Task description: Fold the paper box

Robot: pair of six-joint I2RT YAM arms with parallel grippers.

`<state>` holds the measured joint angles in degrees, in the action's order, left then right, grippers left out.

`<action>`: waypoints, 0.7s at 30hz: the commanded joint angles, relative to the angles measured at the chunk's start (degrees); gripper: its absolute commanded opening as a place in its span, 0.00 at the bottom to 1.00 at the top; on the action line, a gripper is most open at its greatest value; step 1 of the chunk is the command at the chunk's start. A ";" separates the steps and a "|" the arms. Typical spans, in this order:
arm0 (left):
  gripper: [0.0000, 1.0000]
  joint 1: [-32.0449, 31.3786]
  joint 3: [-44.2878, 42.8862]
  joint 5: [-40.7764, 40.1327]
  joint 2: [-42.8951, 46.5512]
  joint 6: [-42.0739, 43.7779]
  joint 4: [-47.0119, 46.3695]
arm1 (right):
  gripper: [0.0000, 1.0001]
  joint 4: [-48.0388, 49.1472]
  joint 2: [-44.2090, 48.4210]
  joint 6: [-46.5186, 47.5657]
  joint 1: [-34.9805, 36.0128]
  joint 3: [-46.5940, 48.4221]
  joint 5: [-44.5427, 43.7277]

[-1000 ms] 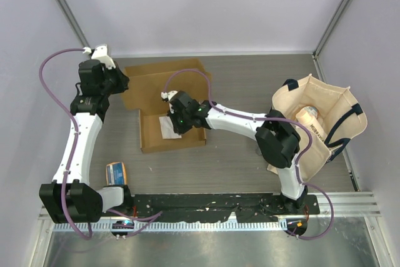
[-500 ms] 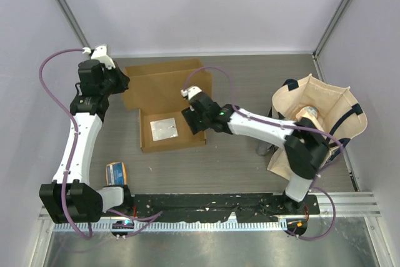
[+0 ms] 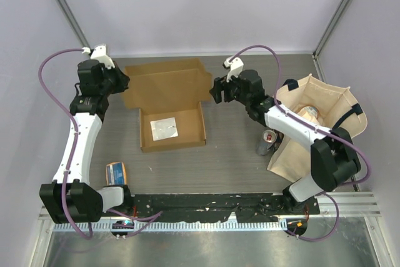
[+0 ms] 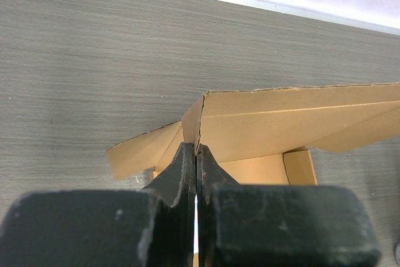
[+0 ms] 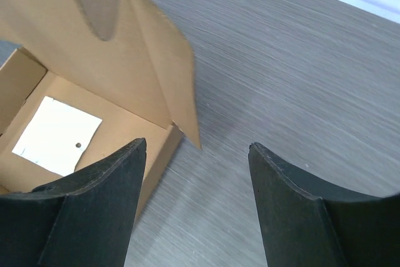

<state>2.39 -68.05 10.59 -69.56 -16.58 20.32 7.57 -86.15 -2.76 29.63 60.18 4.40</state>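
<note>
The paper box (image 3: pixel 172 130) is a shallow brown cardboard tray left of the table's middle, with its lid (image 3: pixel 165 84) raised at the far side. A white paper slip (image 3: pixel 164 127) lies on the tray floor. My left gripper (image 3: pixel 120 83) is at the lid's left corner and is shut on the cardboard edge (image 4: pixel 200 130). My right gripper (image 3: pixel 216 90) hangs open just right of the lid's right flap (image 5: pixel 178 85), with only bare table between its fingers (image 5: pixel 119 173). The tray's corner and the white slip (image 5: pixel 57 136) lie to its left.
A beige tote bag (image 3: pixel 322 130) with dark handles stands at the right, with a pale item inside it. A silver can with a red top (image 3: pixel 269 142) stands against the bag. A small orange-and-blue packet (image 3: pixel 116 173) lies near the left arm's base.
My right gripper has opened, left the white slip in the tray, and swung out to the right and back, beside the lid's right flap. The left arm has not moved.
</note>
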 commanded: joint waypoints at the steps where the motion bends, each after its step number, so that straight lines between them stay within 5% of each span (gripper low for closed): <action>1: 0.00 0.51 -0.06 1.10 0.74 -0.74 -3.88 | 0.71 11.22 -3.57 4.43 -0.01 2.13 7.28; 8: 0.00 0.42 -0.15 1.10 0.30 -0.39 -3.88 | 0.59 12.11 -11.31 5.05 -1.94 7.93 9.30; 13: 0.00 0.42 0.02 1.28 0.04 0.05 -4.06 | 0.44 12.29 -13.96 4.96 -3.87 10.22 17.20; 21: 0.00 0.42 0.73 3.38 -0.31 -0.21 -5.64 | 0.36 11.94 -16.68 3.21 -4.67 12.41 28.46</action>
<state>2.39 -67.59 11.16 -69.69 -16.38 19.49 16.23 -102.28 1.34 24.73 69.32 25.34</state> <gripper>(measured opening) 0.015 0.365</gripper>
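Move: The lid's right side flap is roughly 5 cm ahead of the open right hand, 4 cm to its left and 3 cm lower. The right wall of the box stands some 9 cm back, 5 cm left and 13 cm below that hand; the white packet in the box lies around 11 cm back, 19 cm left and 14 cm down. From the left hand, pinching the lid's left corner, the flap is about 24 cm right, 4 cm ahead and 8 cm below. The right hand brings its parted fingers around the lid's right side flap, going forward and left about 4 cm each and sinking some 2 cm, then mostly swivelling counter-clockwise, about 15 degrees in all. Its fingers close to about half their starting gap, not yet a pinch, while the left hand stays put and keeps its grip on the lid's left corner. ##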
